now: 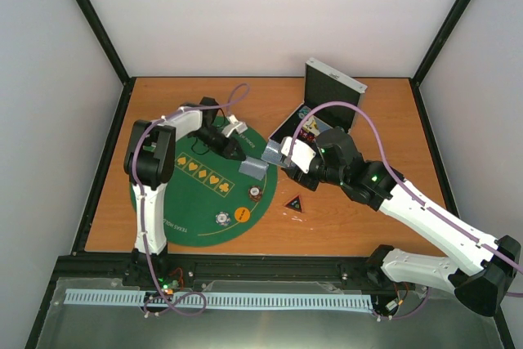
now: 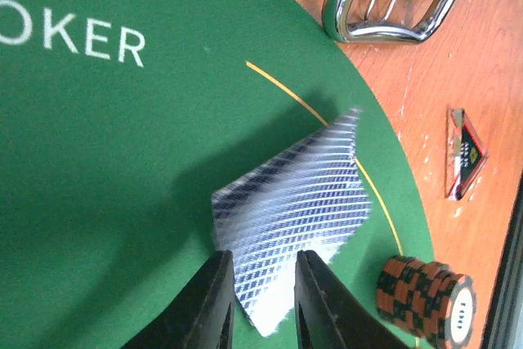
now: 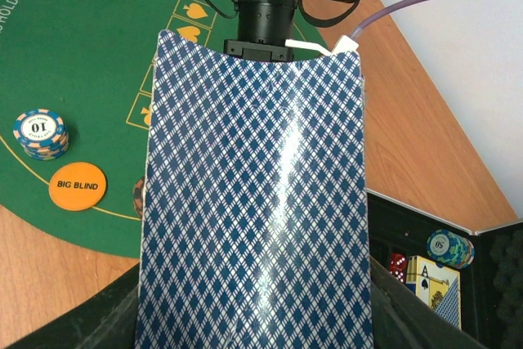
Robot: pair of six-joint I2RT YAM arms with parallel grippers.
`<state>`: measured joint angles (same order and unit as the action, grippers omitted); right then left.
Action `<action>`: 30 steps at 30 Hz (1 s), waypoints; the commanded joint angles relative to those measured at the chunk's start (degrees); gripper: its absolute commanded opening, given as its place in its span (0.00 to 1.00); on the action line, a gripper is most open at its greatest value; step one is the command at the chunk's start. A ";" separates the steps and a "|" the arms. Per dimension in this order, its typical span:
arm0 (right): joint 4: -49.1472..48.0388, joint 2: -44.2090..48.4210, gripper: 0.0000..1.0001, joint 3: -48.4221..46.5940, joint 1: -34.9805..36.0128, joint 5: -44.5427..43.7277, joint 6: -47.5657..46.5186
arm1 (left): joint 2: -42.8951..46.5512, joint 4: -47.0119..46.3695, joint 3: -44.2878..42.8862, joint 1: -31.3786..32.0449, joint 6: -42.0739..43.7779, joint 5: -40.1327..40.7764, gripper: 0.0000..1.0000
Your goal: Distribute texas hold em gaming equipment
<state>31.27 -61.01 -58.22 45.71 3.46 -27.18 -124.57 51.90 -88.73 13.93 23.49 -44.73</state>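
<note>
Grey-blue-backed playing cards (image 2: 286,210) lie blurred on the green mat's edge, one corner showing between the fingertips of my left gripper (image 2: 263,263). Its jaws stand slightly apart and grip nothing. From above, that left gripper (image 1: 233,150) hovers just left of the cards (image 1: 254,168). My right gripper (image 1: 279,154) holds a deck of playing cards (image 3: 253,202) that fills its wrist view. A red chip stack (image 2: 425,296) and a black triangular marker (image 2: 464,153) lie nearby. An orange disc (image 3: 78,185) and a blue chip stack (image 3: 41,132) rest on the mat.
The round green felt mat (image 1: 188,218) covers the left half of the table. The silver case (image 1: 327,87) stands open at the back, holding a chip (image 3: 449,247), a red die (image 3: 396,263) and a card box (image 3: 433,279). Its handle (image 2: 392,6) sits close to the mat.
</note>
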 commanded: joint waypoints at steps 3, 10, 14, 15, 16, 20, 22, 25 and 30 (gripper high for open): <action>-0.67 0.11 0.52 -0.22 -0.45 0.40 -0.20 | -0.71 -0.04 -3.97 -0.13 0.57 0.02 0.31; 0.00 0.60 0.52 -0.32 -0.45 -0.10 -0.06 | 4.12 1.58 -7.47 -0.52 0.76 1.04 0.46; 0.20 0.89 0.52 -0.22 -0.45 -0.51 -0.14 | 10.69 3.74 -9.77 -0.84 0.34 -2.42 0.70; 0.20 0.83 0.52 -0.27 -0.45 -0.62 -0.13 | 12.76 4.40 -10.35 -0.84 0.18 -3.66 0.79; 0.12 0.67 0.52 -0.31 -0.45 -0.66 -0.08 | 15.52 4.93 -10.81 -0.84 0.16 -5.20 0.86; -0.52 -0.09 0.52 -0.62 -0.43 0.12 -0.01 | 23.42 7.31 -10.49 -0.60 0.87 -12.58 1.00; -0.91 -0.52 0.52 -0.86 -0.41 0.39 -0.06 | 26.56 8.99 -9.93 0.05 1.71 -16.16 1.00; -1.37 -1.55 0.52 -1.36 -0.36 0.87 -0.22 | 30.35 9.38 -8.28 1.49 0.84 -19.77 1.00; -1.35 -2.78 0.52 -2.45 -0.36 1.72 -0.08 | 34.35 2.39 -3.81 4.74 -6.37 -16.66 1.00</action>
<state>31.42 -63.22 -58.43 45.71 3.90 -27.18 -91.15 57.67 -95.83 16.60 21.93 -60.97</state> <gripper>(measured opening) 0.522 0.997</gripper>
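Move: The card being dealt lies at the left hand's fingertips, its middle about 3 cm back, 3 cm right and 2 cm below. The red chip stack is some 10 cm back and 4 cm right, the triangular marker about 13 cm back and 15 cm right. The raised deck is roughly 10 cm back, 8 cm right and 20 cm up. From the right hand, the card is about 10 cm ahead, 8 cm left and 23 cm below. The left fingers spread wide, leaving the card, and the hand climbs about 29 cm, fingers tilting up some 35 degrees. ##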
